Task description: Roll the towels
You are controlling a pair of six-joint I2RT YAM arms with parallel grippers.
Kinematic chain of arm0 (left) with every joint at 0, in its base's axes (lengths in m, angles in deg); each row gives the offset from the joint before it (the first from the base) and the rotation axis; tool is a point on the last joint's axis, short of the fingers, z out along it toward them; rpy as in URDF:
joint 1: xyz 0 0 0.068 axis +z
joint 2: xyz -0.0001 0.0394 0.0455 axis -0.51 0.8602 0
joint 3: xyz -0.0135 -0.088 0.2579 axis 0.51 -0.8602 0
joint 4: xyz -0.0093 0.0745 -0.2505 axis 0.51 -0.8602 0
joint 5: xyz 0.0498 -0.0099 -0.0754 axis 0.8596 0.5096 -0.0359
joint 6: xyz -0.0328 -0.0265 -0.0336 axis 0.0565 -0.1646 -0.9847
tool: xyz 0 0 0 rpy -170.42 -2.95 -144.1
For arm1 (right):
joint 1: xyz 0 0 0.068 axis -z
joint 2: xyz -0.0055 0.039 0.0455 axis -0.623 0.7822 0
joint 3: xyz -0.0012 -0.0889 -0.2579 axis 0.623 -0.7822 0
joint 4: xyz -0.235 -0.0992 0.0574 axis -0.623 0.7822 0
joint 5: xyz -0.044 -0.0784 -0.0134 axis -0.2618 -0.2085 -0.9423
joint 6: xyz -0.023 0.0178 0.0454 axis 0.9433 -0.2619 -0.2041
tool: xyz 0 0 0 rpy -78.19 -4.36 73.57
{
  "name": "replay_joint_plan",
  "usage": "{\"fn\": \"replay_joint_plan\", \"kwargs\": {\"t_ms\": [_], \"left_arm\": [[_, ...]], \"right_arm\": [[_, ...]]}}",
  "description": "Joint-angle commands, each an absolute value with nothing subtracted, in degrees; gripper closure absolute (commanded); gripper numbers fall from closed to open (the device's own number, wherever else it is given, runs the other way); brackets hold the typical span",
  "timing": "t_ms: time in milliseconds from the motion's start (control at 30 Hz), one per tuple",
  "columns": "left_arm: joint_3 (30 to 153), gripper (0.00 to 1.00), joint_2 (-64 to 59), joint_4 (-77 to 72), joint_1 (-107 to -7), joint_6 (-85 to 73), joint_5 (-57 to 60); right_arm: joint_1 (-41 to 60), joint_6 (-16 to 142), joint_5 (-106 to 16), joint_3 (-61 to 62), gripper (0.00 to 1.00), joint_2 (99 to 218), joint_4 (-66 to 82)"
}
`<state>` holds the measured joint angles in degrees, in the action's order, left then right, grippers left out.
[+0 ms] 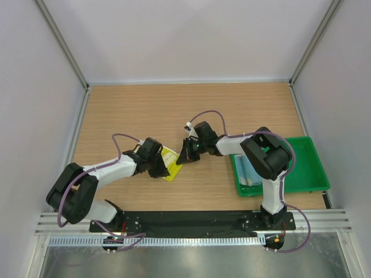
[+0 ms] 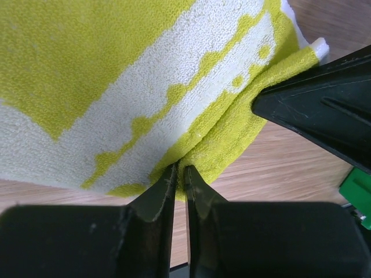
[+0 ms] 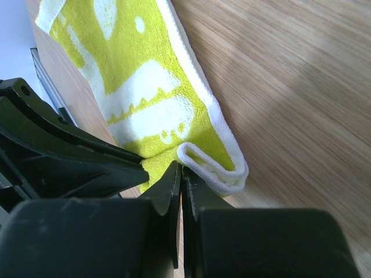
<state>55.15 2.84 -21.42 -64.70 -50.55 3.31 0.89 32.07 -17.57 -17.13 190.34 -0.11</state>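
The pale yellow towel point(image 1: 170, 157) with lime-green patches lies partly folded on the wood between my two grippers. My left gripper point(image 1: 164, 168) point(image 2: 181, 169) has its jaws nearly together, pinching the towel's lime fold point(image 2: 220, 133). My right gripper point(image 1: 185, 157) point(image 3: 182, 168) is shut, its tips nipping the cloth just beside the white curled-over hem point(image 3: 211, 168). The two grippers' fingers almost meet at that end of the towel. The light blue towel point(image 1: 250, 171) lies in the green tray.
The green plastic tray point(image 1: 298, 168) point(image 2: 357, 191) sits at the right, close to the right arm's base. Bare wooden table surrounds the towel, with white walls on three sides and the metal rail along the near edge.
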Motion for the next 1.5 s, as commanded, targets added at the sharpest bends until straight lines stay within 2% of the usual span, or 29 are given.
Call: {"fn": "replay_joint_plan", "kwargs": {"t_ms": [0,167,400,700,800,867,967,1133,1467], "left_arm": [[54.19,0.87,2.51,-31.33,-64.32,-46.12,9.28],[54.36,0.87,1.63,-34.14,-64.32,-45.41,9.46],[55.67,0.85,-2.94,-41.53,-64.41,-43.83,17.01],[60.86,0.83,-9.35,-46.54,-64.94,-42.08,16.57],[64.11,0.76,-11.9,-45.32,-66.69,-38.57,17.89],[66.66,0.67,-11.91,-44.18,-69.41,-36.37,18.77],[70.44,0.64,-8.84,-43.73,-73.71,-32.76,20.7],[74.48,0.64,-0.24,-40.84,-81.36,-28.98,22.2],[75.63,0.64,10.14,-36.87,-83.66,-27.74,24.21]], "right_arm": [[1.45,34.5,-21.31,-17.67,0.98,192.55,0.32],[1.53,34.06,-20.78,-17.58,0.99,193.17,-0.38],[1.45,34.23,-20.52,-15.3,0.99,193.87,1.2],[1.45,35.11,-20.43,-13.54,0.99,192.91,3.48],[1.36,35.72,-20.52,-13.28,0.99,192.56,4.45],[1.36,35.99,-20.61,-13.28,0.99,192.38,4.98],[1.18,36.08,-20.52,-13.19,0.99,192.38,5.24],[1.09,36.34,-20.61,-13.01,0.99,192.64,5.59],[1.09,37.22,-20.87,-12.75,0.99,192.47,6.65]]}}
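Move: The half-rolled yellow towel lies right at both hands: its middle is about 5 cm ahead and 3 cm left of the left hand point, barely 1 cm below it. From the right hand, already closed on its right edge, that middle lies some 8 cm left and 1 cm ahead, 1 cm below. The blue towel in the bin is about 27 cm to the right hand's right and 3 cm back. Left hand sweeps 7 cm left, lifts clear opening, swings 10 cm right and down; right keeps pinching towel. ##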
